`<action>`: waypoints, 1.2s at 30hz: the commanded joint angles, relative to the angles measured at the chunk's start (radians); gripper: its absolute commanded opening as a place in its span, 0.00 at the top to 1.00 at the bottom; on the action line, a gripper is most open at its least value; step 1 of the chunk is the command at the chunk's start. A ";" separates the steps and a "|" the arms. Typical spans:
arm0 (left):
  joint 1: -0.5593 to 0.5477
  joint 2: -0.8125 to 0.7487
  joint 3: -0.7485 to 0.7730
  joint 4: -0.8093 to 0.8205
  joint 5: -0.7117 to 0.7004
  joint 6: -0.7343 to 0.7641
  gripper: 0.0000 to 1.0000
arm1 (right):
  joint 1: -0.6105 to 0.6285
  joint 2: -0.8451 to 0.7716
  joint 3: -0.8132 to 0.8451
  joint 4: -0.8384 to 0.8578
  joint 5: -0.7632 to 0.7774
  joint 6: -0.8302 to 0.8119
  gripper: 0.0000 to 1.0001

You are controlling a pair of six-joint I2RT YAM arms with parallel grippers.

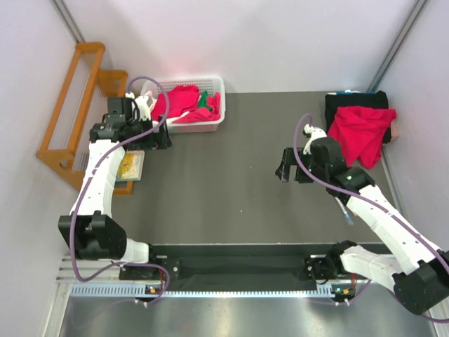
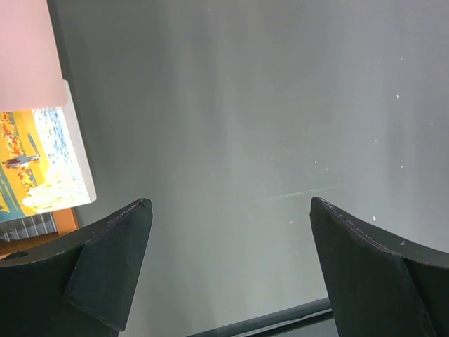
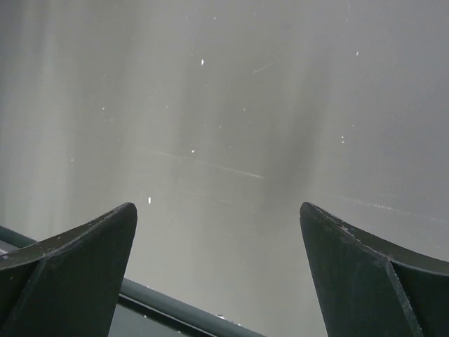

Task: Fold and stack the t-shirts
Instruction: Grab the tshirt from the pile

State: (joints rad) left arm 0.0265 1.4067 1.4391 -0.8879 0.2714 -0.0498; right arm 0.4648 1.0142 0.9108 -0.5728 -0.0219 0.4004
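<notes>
Crumpled red t-shirts [image 1: 179, 102] fill a white basket [image 1: 216, 86] at the back left, with a small green cloth [image 1: 203, 98] among them. Another red t-shirt [image 1: 361, 133] lies bunched at the back right, partly over a black object [image 1: 354, 102]. My left gripper [image 1: 158, 138] hovers just in front of the basket, open and empty; the left wrist view shows its gripper [image 2: 230, 203] over bare grey table. My right gripper [image 1: 295, 172] hangs open left of the right-hand t-shirt, apart from it; the right wrist view shows its gripper [image 3: 217, 207] with only table between the fingers.
An orange wooden rack [image 1: 74, 105] stands along the left wall. A flat box with a yellow picture [image 1: 131, 167] lies by the table's left edge and shows in the left wrist view as the yellow picture box [image 2: 42, 161]. The dark grey table [image 1: 224, 189] spreads between the arms.
</notes>
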 commanded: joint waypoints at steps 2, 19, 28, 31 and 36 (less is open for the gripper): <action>-0.013 0.047 0.105 0.076 0.017 -0.001 0.01 | 0.017 -0.035 -0.013 0.033 0.001 -0.005 0.00; -0.177 0.707 0.890 -0.033 -0.195 0.010 0.01 | 0.054 -0.011 -0.047 0.145 -0.013 0.023 0.00; -0.094 0.920 1.035 0.027 -0.172 -0.025 0.01 | 0.057 0.053 -0.038 0.152 -0.036 0.008 0.00; -0.073 0.931 1.017 0.078 -0.140 -0.042 0.01 | 0.055 0.086 -0.033 0.166 -0.052 0.012 0.00; -0.065 0.968 1.024 0.093 -0.110 -0.044 0.01 | 0.055 0.122 -0.023 0.179 -0.067 0.026 0.00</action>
State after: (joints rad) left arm -0.0319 2.3646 2.4233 -0.8577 0.1234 -0.0784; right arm 0.5041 1.1221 0.8619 -0.4538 -0.0650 0.4152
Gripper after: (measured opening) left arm 0.989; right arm 0.996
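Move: The folded-over red t-shirt in the white bin is about 30 cm ahead of the left hand, some 3 cm to its right and 17 cm below. From that shirt the green one lies about 13 cm to the right at the same depth, and a pale cloth about 12 cm to the left. The picture book is some 14 cm left of the left hand and 5 cm ahead. From the right hand, the red t-shirt lies about 39 cm ahead, 50 cm left and 13 cm below. Forward about 24 cm in an arc, the left hand first rises some 5 cm while veering right, then sinks about 11 cm and swings back left, ending over the red t-shirt with fingers still wide open. The wrist tips up about 10 degrees, then mostly back down. The open right hand eases left and down about 3 cm over bare table. ##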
